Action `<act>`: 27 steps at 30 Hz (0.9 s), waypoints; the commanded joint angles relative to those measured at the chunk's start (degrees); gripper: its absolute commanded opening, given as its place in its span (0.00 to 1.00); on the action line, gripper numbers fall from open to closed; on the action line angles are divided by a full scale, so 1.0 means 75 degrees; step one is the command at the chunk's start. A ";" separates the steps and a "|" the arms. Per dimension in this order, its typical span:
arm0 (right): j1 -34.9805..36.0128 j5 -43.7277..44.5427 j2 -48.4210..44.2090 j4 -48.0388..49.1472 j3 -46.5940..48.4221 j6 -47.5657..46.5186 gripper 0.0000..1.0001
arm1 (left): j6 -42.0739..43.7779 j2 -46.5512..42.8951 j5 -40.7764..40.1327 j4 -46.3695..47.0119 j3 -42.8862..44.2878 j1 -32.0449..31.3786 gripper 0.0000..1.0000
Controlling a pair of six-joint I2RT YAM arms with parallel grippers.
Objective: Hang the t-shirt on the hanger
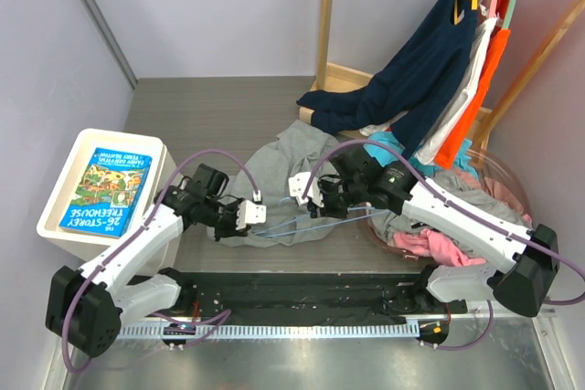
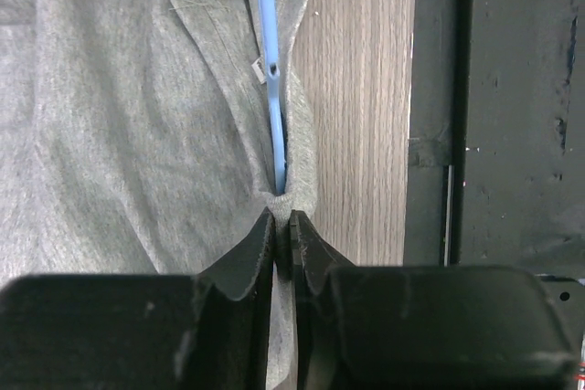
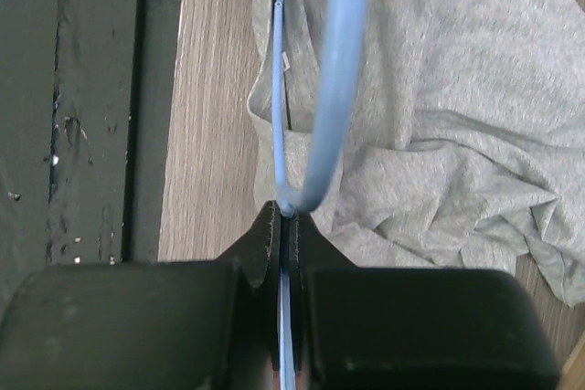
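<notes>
The light-grey t-shirt (image 1: 302, 157) lies crumpled on the wooden table between my two arms. The thin pale-blue hanger (image 1: 315, 221) slants down along the shirt's near edge. My left gripper (image 1: 259, 216) is shut on a fold of the t-shirt's edge (image 2: 137, 134). One arm of the hanger (image 2: 267, 43) runs into the cloth just beyond the left gripper (image 2: 283, 216). My right gripper (image 1: 300, 194) is shut on the hanger (image 3: 334, 79) where its rods meet. The right gripper (image 3: 288, 209) stays above the table with the t-shirt (image 3: 457, 116) spread beyond it.
A white box (image 1: 146, 148) with a colourful book (image 1: 105, 189) on it stands at the left. A navy garment (image 1: 411, 70) and an orange one (image 1: 475, 89) hang from the wooden rack (image 1: 326, 15). A clear tub (image 1: 507, 175) of clothes sits at the right. A black mat (image 1: 302, 289) lines the near edge.
</notes>
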 commanded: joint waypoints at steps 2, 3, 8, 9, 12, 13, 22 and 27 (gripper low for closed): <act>0.0010 -0.0410 -0.0352 0.1127 -0.0313 0.0197 0.01 | -0.0416 -0.0382 0.0370 0.0220 0.0247 -0.0026 0.12; 0.0010 -0.0445 -0.0387 0.1175 -0.0360 0.0209 0.01 | -0.0440 -0.0406 0.0393 0.0209 0.0271 -0.0038 0.12; -0.0002 -0.0527 -0.0469 0.1666 -0.0559 0.0385 0.01 | -0.0569 -0.0524 0.0452 0.0232 0.0376 -0.0038 0.13; 0.0009 -0.0562 -0.0492 0.1749 -0.0641 0.0432 0.01 | -0.0604 -0.0500 0.0475 0.0220 0.0376 -0.0027 0.13; 0.0010 -0.0830 -0.0528 0.2031 -0.0793 0.0560 0.01 | -0.0802 -0.0465 0.0464 0.0360 0.0435 -0.0038 0.13; 0.0021 -0.0890 -0.0563 0.2113 -0.0852 0.0573 0.01 | -0.0862 -0.0477 0.0452 0.0396 0.0470 -0.0038 0.13; 0.0021 -0.1242 -0.0388 0.3284 -0.1274 0.0958 0.01 | -0.1530 -0.0477 0.0780 0.0712 0.0880 -0.0073 0.13; 0.0010 -0.1230 -0.0048 0.4128 -0.1274 0.1345 0.01 | -0.1729 -0.0430 0.0920 0.0724 0.1032 -0.0132 0.13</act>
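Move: Ahead of the hanger's free end, which the right hand carries, is the T-shirt opening pinched by the left fingers: about 14 cm to the right hand's left, 3 cm back and 8 cm below. Seen from the left hand, the hanger's middle lies roughly 16 cm right, 2 cm forward and 5 cm higher. The shirt's body spreads some 9 cm ahead and 7 cm right of the left fingers, slightly below; the turquoise cloth is around 17 cm right and 14 cm ahead of the right hand, 12 cm below. Lifting the pinched shirt edge about 5 cm, faster towards the end, the left hand also brings it some 2 cm right to meet the hanger, fingers tipping slightly more level. The right hand keeps its grip on the blue hanger and feeds it about 3.5 cm left into the opening, its downward-slanting fingers swinging up towards level by roughly 15 degrees. Both grippers stay closed. ##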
